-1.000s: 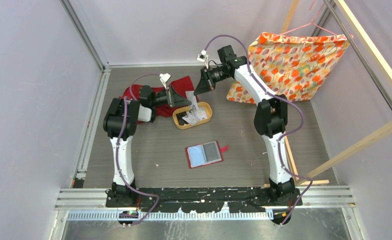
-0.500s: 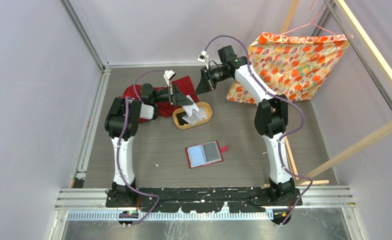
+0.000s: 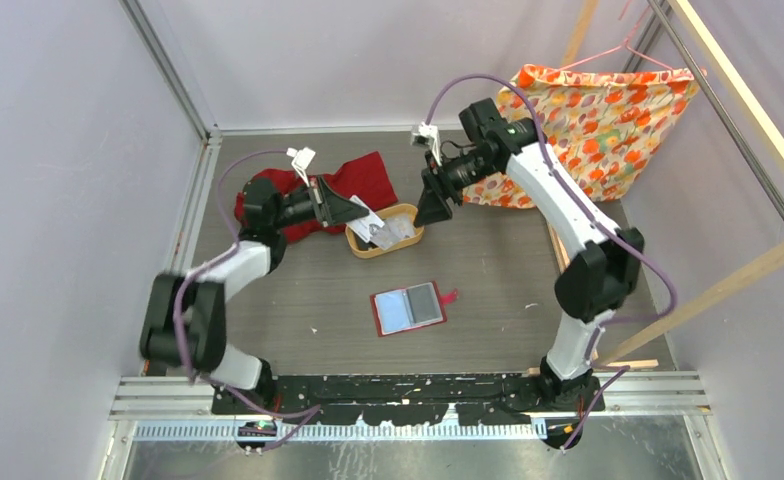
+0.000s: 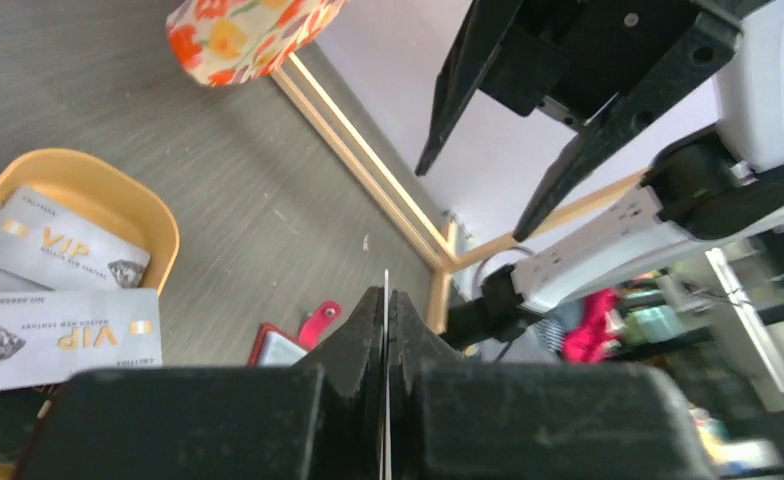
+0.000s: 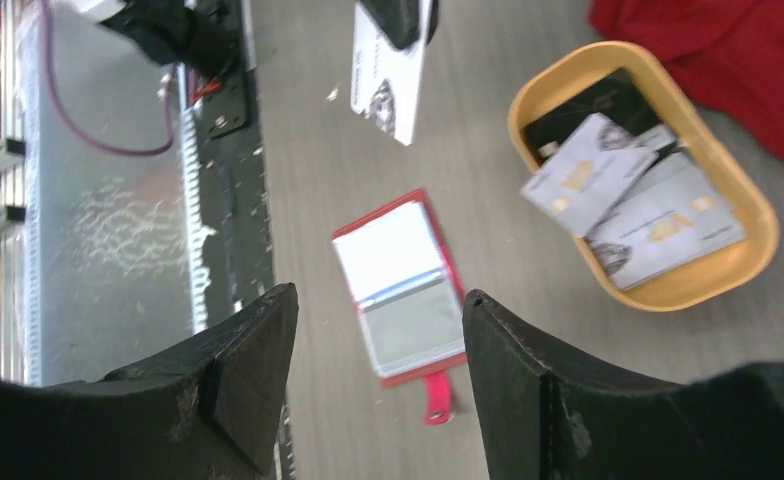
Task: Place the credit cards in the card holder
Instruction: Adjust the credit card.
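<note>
My left gripper [image 3: 353,212] [image 4: 385,300] is shut on one pale credit card [image 3: 365,222] [image 5: 388,70], seen edge-on in the left wrist view. It hangs above the left end of the oval tan tray [image 3: 408,238] [image 5: 728,270]. Several more credit cards [image 4: 58,335] [image 5: 658,225] lie in that tray. The red card holder [image 3: 408,308] [image 5: 403,290] lies open and flat on the table, with its snap tab to the right. My right gripper [image 3: 434,212] [image 5: 376,300] hovers open and empty just right of the tray, and the card holder shows between its fingertips.
A red cloth [image 3: 363,175] lies behind the tray. An orange floral fabric [image 3: 578,120] hangs at the back right beside a wooden frame [image 3: 728,280]. Walls close in the left and far sides.
My left gripper closed on the card and shifted slightly left, its elbow swinging out to the left. My right gripper opened and pulled away to the right of the tray.
</note>
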Robot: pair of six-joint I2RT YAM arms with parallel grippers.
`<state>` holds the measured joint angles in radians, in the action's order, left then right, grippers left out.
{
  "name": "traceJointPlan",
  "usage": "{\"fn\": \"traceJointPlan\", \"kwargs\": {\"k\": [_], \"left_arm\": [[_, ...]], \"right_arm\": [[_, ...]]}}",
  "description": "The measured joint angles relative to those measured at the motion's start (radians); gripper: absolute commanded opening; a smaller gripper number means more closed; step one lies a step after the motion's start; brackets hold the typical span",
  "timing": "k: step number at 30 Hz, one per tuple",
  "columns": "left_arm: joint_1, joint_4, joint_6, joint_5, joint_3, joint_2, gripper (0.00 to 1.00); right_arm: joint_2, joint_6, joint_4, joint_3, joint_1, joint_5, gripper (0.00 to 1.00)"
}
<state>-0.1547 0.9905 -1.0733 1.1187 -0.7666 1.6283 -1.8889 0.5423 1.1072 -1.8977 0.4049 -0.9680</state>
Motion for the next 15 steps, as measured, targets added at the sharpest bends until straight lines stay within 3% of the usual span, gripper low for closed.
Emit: {"fn": "traceJointPlan", "kwargs": {"k": [3, 5, 10, 15], "left_arm": [[-0.085, -0.4, 0.239, -0.165, 0.024, -0.3, 0.0], [-0.16, -0.526, 0.305, -0.248, 0.042, -0.436, 0.0], [-0.338, -0.657, 0.318, -0.423, 0.201, -0.695, 0.0], [-0.48, -0.694, 0.284, -0.583, 0.291, -0.724, 0.0]], "right_arm": [[0.131, 0.042, 0.054, 0.093, 0.015, 0.0, 0.67], [0.201, 0.055, 0.064, 0.175, 0.019, -0.01, 0.69], [0.347, 0.008, -0.011, 0.475, 0.016, -0.037, 0.84], [0.45, -0.055, -0.136, 0.695, 0.012, -0.083, 0.97]]}}
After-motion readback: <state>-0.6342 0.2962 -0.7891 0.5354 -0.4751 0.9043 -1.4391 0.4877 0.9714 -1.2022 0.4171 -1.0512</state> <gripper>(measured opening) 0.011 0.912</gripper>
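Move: The open card holder lies about 18 cm back and 11 cm to the right of the left hand, which already holds a white credit card, and some 19 cm below it. The card box sits about 2 cm back and 6 cm to the right of the left hand; the red cloth is about 5 cm ahead and 6 cm to its left. From the empty right hand, the holder lies about 17 cm back, 4 cm left and 20 cm below. Still pinching the credit card, the left hand sweeps back about 15 cm and some 5 cm right, from beside the card box towards the open holder, arching up about 5 cm before sinking to nearly its starting height. The empty right hand keeps pace, some 13 cm back and a little right, ending about 4 cm lower, fingertips tipping about 10 degrees and fingers spreading wider. ##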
